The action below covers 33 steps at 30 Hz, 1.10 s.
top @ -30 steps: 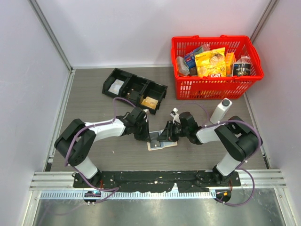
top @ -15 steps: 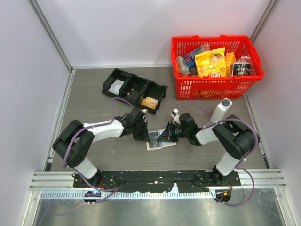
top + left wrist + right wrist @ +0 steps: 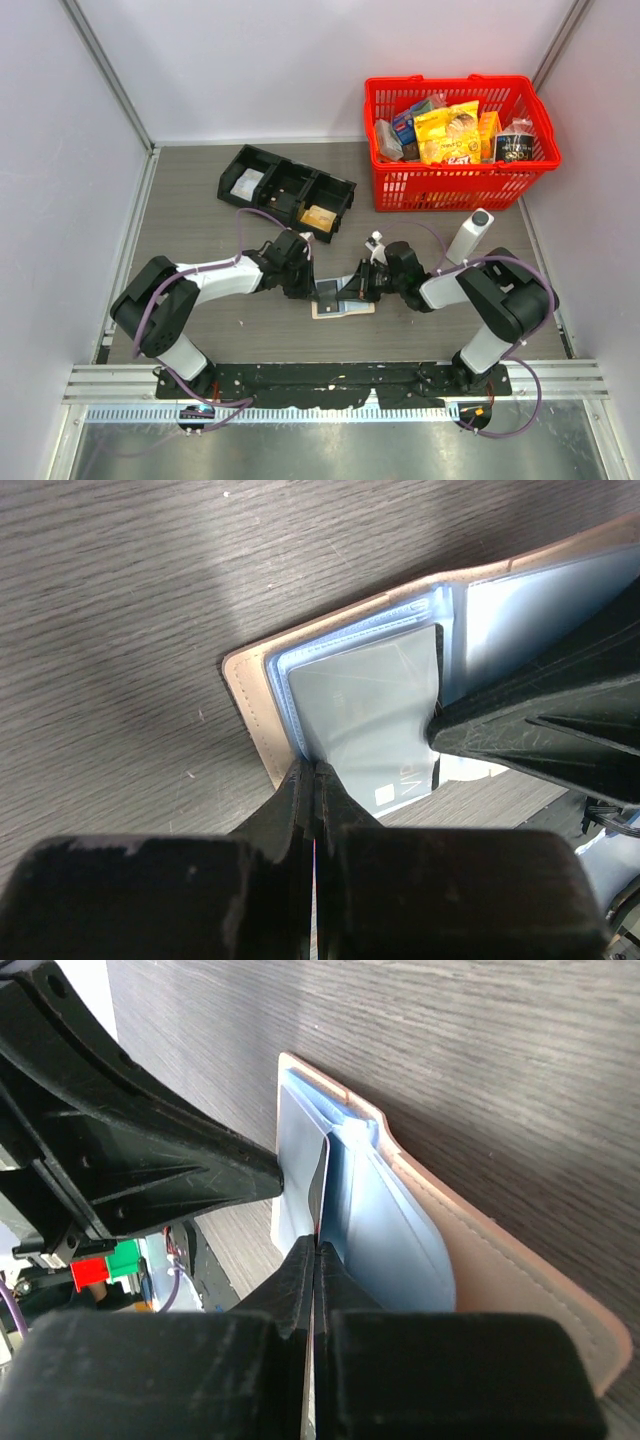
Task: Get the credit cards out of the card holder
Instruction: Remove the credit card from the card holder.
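The tan card holder [image 3: 343,308] lies open on the table between both arms, its pale blue sleeves up. In the left wrist view its tan edge [image 3: 250,705] frames a grey credit card [image 3: 370,710] that sticks partly out of a sleeve. My left gripper [image 3: 318,290] is shut [image 3: 315,768] on the holder's sleeve edge beside that card. From the other side my right gripper [image 3: 355,290] is shut [image 3: 318,1245] on the thin edge of the card [image 3: 322,1182], which stands between the blue sleeves of the holder [image 3: 500,1280]. Other cards are hidden.
A black three-compartment tray [image 3: 285,190] with flat packets sits behind the left arm. A red basket [image 3: 460,140] full of groceries stands at the back right. A white bottle [image 3: 470,235] is upright just behind the right arm.
My right gripper has closed its jaws on the card's edge. The left gripper stays shut on the holder, and both arms have barely shifted.
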Available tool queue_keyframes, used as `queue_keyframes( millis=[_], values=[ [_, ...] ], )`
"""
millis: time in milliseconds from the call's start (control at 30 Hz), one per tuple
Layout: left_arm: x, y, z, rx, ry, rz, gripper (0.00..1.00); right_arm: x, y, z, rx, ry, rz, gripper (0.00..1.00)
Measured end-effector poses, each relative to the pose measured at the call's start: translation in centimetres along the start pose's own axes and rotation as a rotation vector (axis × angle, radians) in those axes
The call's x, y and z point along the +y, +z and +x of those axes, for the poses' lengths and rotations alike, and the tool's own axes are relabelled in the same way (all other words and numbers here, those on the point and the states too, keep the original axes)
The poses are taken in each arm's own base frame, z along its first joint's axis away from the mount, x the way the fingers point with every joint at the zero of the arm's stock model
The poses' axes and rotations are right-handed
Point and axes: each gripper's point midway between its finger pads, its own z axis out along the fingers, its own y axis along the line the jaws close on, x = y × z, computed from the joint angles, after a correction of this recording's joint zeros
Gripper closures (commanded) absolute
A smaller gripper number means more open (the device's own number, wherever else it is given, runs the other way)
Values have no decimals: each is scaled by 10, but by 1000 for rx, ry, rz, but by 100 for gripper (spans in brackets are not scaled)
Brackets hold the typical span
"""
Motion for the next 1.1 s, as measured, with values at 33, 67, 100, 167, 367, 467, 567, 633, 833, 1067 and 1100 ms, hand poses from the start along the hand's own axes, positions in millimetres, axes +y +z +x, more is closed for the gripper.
queue_keyframes(
  millis=[33,67,100,167,367,467,567,633,833,1067,1100],
  values=[
    [-1,0,0,-2,1,2,100,0,-1,0,1,-3,2,99],
    [-1,1,-1,-4,3,4,100,1,-3,0,2,-9,2,99],
    [-1,1,-1,-5,4,5,100,1,-4,0,1,-14,3,99],
    [-2,1,-1,-7,6,7,100,2,-7,-1,2,-21,10,99],
    [-2,1,-1,-8,6,8,100,-2,-11,2,14,-25,30,91],
    [-3,2,-1,-9,4,12,100,-4,-11,5,23,-18,40,75],
    [-5,4,-2,-11,3,26,100,-4,-11,4,23,-15,38,64],
    [-7,5,-2,-13,1,39,100,-2,-11,3,21,-11,28,61],
    [-8,6,-2,-11,-20,66,100,1,-6,2,24,-1,3,59],
    [-8,7,-2,-9,-32,84,100,4,-2,1,21,9,-24,67],
    [-8,7,-2,-9,-33,84,100,4,-1,1,20,12,-27,68]
  ],
)
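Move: Between the two hands lies the credit card, still in its sleeve: its middle is roughly 3 cm left of the right fingertips, 1 cm ahead and 1 cm below them, and about 3 cm right of the left fingertips, 1 cm ahead. The open card holder is centred right under the right hand, 2 cm down. From that hand the black tray sits some 23 cm ahead and 13 cm left, the white bottle about 8 cm ahead and 25 cm right. Tugging at the card's right edge, already pinched, the right hand goes about 1 cm right and a little back, then opens its fingers to some 40 percent and eases back left about 1 cm so they straddle that edge. The left hand, still shut and resting on the holder's left part, shifts about 1 cm right. ##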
